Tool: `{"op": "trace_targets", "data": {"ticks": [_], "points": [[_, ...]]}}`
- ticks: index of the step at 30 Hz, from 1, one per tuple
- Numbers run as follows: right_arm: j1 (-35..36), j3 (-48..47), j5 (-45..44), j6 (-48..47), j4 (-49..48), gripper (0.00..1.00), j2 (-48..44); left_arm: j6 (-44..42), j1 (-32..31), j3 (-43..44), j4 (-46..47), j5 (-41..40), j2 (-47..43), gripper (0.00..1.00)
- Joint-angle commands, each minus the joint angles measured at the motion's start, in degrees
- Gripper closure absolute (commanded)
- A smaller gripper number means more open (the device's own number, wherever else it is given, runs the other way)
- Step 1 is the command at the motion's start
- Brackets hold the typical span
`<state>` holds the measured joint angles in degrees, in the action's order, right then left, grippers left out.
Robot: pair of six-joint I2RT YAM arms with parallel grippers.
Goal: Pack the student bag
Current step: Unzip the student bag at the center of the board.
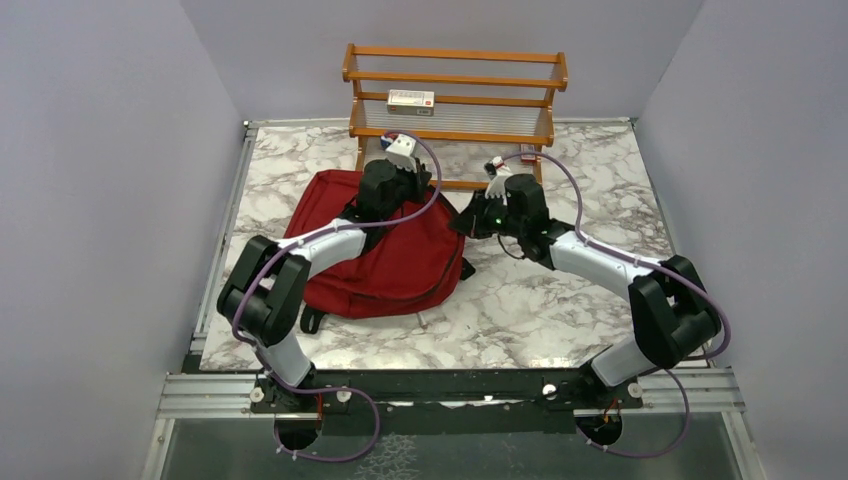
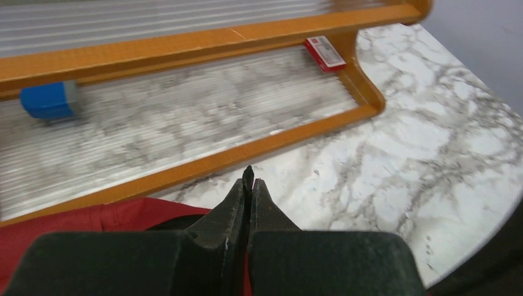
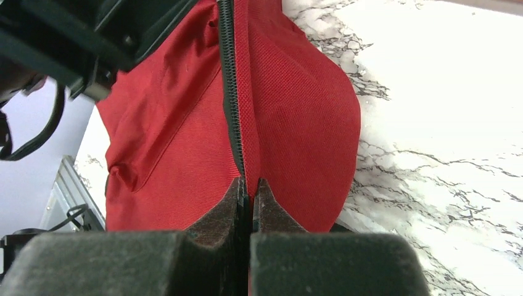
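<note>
The student bag (image 1: 400,262), dark red with a black zipper, lies on the left-centre of the marble table. My left gripper (image 1: 412,183) is over its far edge; in the left wrist view the left gripper (image 2: 250,182) is shut, with a thin black tab sticking out between the tips and red bag fabric (image 2: 74,219) below. My right gripper (image 1: 463,222) is at the bag's right edge. The right wrist view shows the right gripper (image 3: 250,185) shut on the red fabric (image 3: 296,111) where the black zipper (image 3: 229,92) runs into the jaws.
A wooden shelf rack (image 1: 455,100) stands at the back with a white and red box (image 1: 411,98) on its upper tier. On its lower tier lie a blue eraser (image 2: 48,100) and a small red box (image 2: 324,53). Bare marble (image 1: 560,310) lies to the right of the bag.
</note>
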<state>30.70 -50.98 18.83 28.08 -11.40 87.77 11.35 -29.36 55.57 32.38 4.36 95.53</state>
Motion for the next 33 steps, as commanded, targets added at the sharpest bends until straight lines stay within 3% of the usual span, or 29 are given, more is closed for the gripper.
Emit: {"op": "trace_targets", "data": {"ticks": [1, 11, 24, 31, 33], "points": [[0.2, 2.0, 0.3, 0.6, 0.5, 0.99, -3.2, -2.1, 1.7, 5.8, 1.6, -13.3, 2.7, 1.00], [0.2, 3.5, -2.3, 0.7, 1.7, 1.00, -5.8, -1.3, 6.4, 9.1, -3.2, -19.4, 6.5, 1.00], [0.2, 4.5, -3.1, 0.2, 2.5, 1.00, -7.4, -1.1, 11.7, 10.5, -6.9, -19.8, 8.4, 1.00], [0.2, 4.4, -2.5, -0.7, 1.7, 1.00, -7.7, 0.0, 13.1, 11.8, -8.9, -8.9, 7.9, 0.99], [0.1, 3.9, -2.4, -1.1, 2.1, 1.00, -7.5, 0.8, 13.5, 13.2, -10.6, -5.8, 7.7, 0.87]]}}
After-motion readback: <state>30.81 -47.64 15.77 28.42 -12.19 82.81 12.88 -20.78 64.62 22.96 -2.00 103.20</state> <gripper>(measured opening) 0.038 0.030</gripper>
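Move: Reaching some 20 cm left and 3 cm farther out from the left hand, about 8 cm lower, is the bag's far left corner, with the zip tab already in the fingers. The shelf's front rail is about 5 cm ahead and 3 cm right, the blue box roughly 12 cm ahead and 9 cm left. The right hand already has the bag's zip edge in its fingers; a black strap lies about 9 cm back and 2 cm right of it, 10 cm lower. Dragging the zip tab away from the right hand, the left hand sweeps about 10 cm left and forward along the bag's far edge, sinking some 3 cm and swinging roughly 20 degrees counter-clockwise before it slows to a stop with fingers still shut. The right hand keeps its pinch on the zip edge as an anchor, easing only a centimetre up and to the right. ##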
